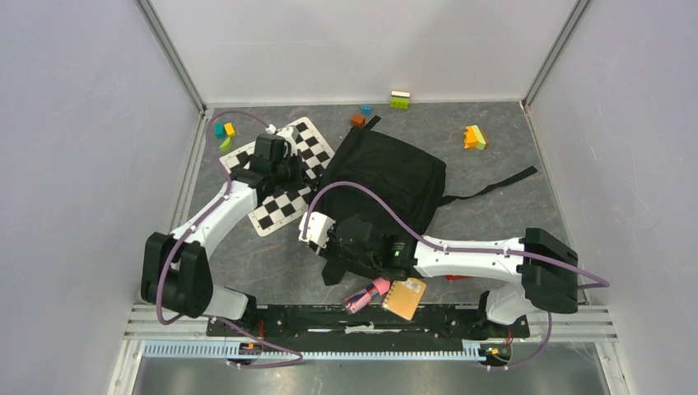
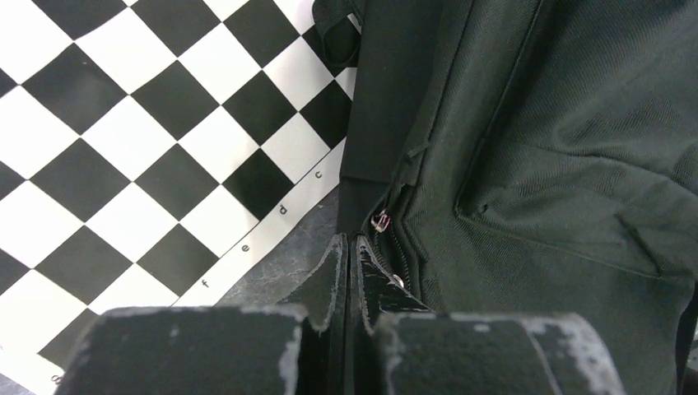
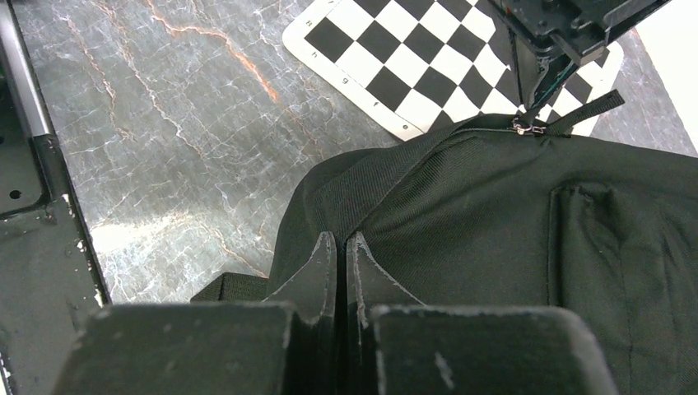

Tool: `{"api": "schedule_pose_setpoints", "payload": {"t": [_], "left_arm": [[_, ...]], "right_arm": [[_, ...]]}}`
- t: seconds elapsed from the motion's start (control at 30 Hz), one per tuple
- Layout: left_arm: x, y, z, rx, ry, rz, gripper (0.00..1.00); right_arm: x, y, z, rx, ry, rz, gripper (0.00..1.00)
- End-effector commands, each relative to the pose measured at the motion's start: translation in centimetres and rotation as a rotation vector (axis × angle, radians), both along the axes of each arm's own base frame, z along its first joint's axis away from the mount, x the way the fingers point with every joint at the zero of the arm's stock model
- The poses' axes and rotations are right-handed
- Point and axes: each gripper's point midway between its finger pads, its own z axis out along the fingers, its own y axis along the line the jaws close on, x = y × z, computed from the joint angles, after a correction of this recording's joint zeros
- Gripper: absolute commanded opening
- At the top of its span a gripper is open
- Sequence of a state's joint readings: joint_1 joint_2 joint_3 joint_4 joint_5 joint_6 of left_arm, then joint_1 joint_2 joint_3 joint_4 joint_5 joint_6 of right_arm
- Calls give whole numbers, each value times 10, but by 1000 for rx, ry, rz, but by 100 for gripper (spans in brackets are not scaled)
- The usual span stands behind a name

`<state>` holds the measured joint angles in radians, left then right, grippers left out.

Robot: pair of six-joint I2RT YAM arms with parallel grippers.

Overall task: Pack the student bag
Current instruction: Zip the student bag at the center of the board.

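Note:
The student bag (image 1: 387,185) is a black fabric backpack lying flat mid-table, with a strap (image 1: 494,188) trailing right. My left gripper (image 1: 284,169) is at the bag's left edge, over the checkered mat. Its jaws (image 2: 350,243) are shut at the zip seam, just short of a metal zip pull (image 2: 380,220), and the bag's edge rises to its tips (image 3: 527,123). My right gripper (image 1: 329,234) sits at the bag's near-left corner, shut (image 3: 342,237) on a ridge of bag fabric (image 3: 494,214). What lies between either pair of pads is hidden.
A black-and-white checkered mat (image 1: 276,210) lies partly under the bag's left side. A tan notebook (image 1: 405,298) and a pink-and-purple item (image 1: 366,296) lie by the near rail. Coloured blocks sit at the back: (image 1: 400,99), (image 1: 474,137), (image 1: 224,132), (image 1: 358,119).

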<state>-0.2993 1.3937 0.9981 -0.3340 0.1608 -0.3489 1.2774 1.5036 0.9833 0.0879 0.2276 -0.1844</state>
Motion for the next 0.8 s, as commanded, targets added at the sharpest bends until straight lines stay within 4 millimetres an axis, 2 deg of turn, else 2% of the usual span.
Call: {"api": "schedule_pose_setpoints", "payload": {"t": [0.0, 0.17, 0.37, 0.4, 0.47, 0.53, 0.67, 0.77], "left_arm": [[42, -6, 26, -80, -104, 87, 2], [58, -15, 20, -126, -95, 105, 2], [60, -14, 17, -122, -90, 112, 2], [58, -12, 18, -115, -91, 115, 2], [54, -10, 23, -107, -98, 111, 3], [47, -8, 30, -98, -113, 100, 20], [31, 0, 48, -83, -160, 85, 79], [19, 1, 59, -89, -190, 65, 95]], "right_arm": [[-18, 12, 44, 137, -21, 70, 0], [-19, 11, 44, 142, -18, 69, 0], [-16, 6, 52, 163, -27, 45, 0], [-16, 6, 54, 167, -28, 40, 4], [-13, 3, 58, 176, -31, 20, 25], [-10, -3, 64, 190, -35, -16, 39], [5, -25, 80, 209, -57, -141, 66], [21, -52, 90, 218, -64, -271, 88]]}}
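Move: The left hand's closed fingers are at the bag's paired zip sliders, about 1 cm to their right and 1 cm below; the chessboard's middle is some 8 cm left, level fore and aft, and the brown block about 14 cm ahead and 12 cm right. The right hand pinches the bag's near rim at its tips; those sliders are some 16 cm ahead of it and about level sideways, the pencil case 14 cm back and 12 cm right. The left hand, fingers shut at the zip sliders, presses on down, forward and a little right by about 3.5 cm, then opens wide and backs straight up about 4 cm off the bag. The right hand keeps its pinch on the near rim almost without moving until the left is done, then opens as well, lets the rim go and lifts about 6 cm clear, drifting slightly right and rolling some 10 degrees. ##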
